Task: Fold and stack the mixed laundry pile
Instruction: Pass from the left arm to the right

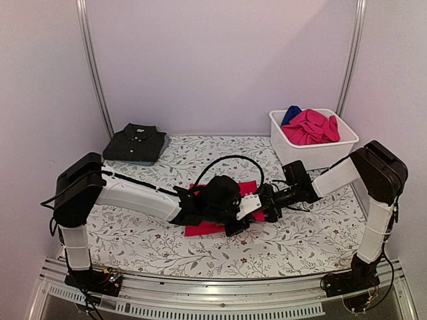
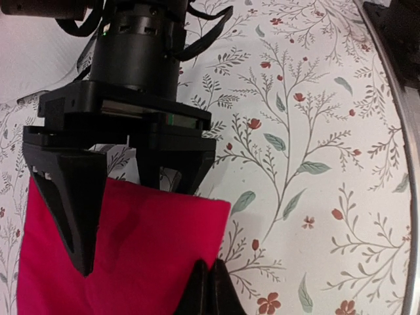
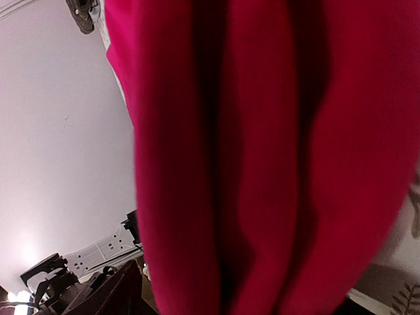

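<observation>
The red tee (image 1: 200, 228) lies on the middle of the floral cloth, its right part lifted in folds, with both grippers over that part. My left gripper (image 2: 213, 283) is shut, its tips pinching the tee (image 2: 144, 249) at its edge near a corner. My right gripper (image 2: 125, 223) faces it from the right side, jaws apart, one finger (image 2: 69, 210) lying over the tee's edge. In the right wrist view red fabric (image 3: 262, 164) fills the frame in soft folds and hides the fingers. In the top view the left gripper (image 1: 241, 215) and the right gripper (image 1: 263, 201) nearly meet.
A folded dark charcoal polo (image 1: 135, 143) lies at the back left. The white tub (image 1: 313, 157) at the back right holds a magenta-pink garment (image 1: 312, 127) and a blue one (image 1: 291, 113). The metal rail (image 2: 408, 157) marks the table's near edge.
</observation>
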### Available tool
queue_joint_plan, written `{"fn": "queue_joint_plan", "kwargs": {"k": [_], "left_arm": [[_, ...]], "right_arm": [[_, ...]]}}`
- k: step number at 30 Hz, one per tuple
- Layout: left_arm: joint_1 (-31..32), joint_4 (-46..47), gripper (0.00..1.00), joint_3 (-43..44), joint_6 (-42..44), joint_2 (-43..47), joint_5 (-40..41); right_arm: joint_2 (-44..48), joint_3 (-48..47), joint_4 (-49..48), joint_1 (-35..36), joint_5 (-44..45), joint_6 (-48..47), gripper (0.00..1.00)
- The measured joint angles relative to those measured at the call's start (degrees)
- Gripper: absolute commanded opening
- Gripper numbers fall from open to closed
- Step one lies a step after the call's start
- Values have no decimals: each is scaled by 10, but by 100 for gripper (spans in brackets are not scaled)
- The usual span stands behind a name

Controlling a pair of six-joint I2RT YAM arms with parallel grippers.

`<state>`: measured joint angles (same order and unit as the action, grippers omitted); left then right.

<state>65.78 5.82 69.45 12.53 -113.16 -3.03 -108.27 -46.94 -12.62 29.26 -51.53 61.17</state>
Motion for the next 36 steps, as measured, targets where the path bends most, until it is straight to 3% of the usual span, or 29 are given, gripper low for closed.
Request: {"fn": "queue_joint_plan", "kwargs": {"k": [17, 21, 23, 25, 26, 33, 35, 36], "left_arm": [[0, 21, 0, -45, -21, 30, -44], [0, 21, 0, -48, -21, 34, -47], [0, 21, 0, -49, -21, 36, -47], [0, 21, 10, -50, -21, 38, -46], [0, 21, 18, -50, -23, 38, -44], [-10, -2, 67, -57, -67, 60, -21], [-23, -6, 84, -76, -88, 88, -21], [-32, -6, 97, -89, -101, 106, -23]], "right_arm": [[-103, -41, -121, -16, -61, 43, 46], [-129, -71, -124, -17, -59, 45, 28], [-132, -75, -123, -18, -57, 42, 12], [-134, -80, -122, -18, -55, 39, 1], [-134, -81, -119, -19, -54, 39, 0], [-121, -103, -27, -18, -26, -21, 0], [-112, -111, 30, -19, -9, -54, 0], [-106, -115, 60, -20, 0, -71, 0]]}}
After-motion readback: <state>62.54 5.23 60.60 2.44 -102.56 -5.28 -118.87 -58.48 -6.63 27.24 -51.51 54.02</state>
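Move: The left hand still holds the near edge of the folded red cloth, lifted close to its near-right corner. The cloth's middle lies about 8 cm ahead of that hand, 6 cm to its left and 5 cm below. The open right gripper already straddles the raised right side, with the cloth's middle some 11 cm to its left, 2 cm ahead and 3 cm below. The white laundry basket stands roughly 28 cm ahead of the right hand and 20 cm to its right. The right fingers shut on the red cloth's right side near its far corner, after sliding about 4 cm forward along that side, 2 cm left and 2 cm down, then keep their pinch. Meanwhile the left hand keeps its hold while easing about 2 cm back; once the right has closed, it opens, lets go, and draws off left, with a smaller rise and forward turn. ##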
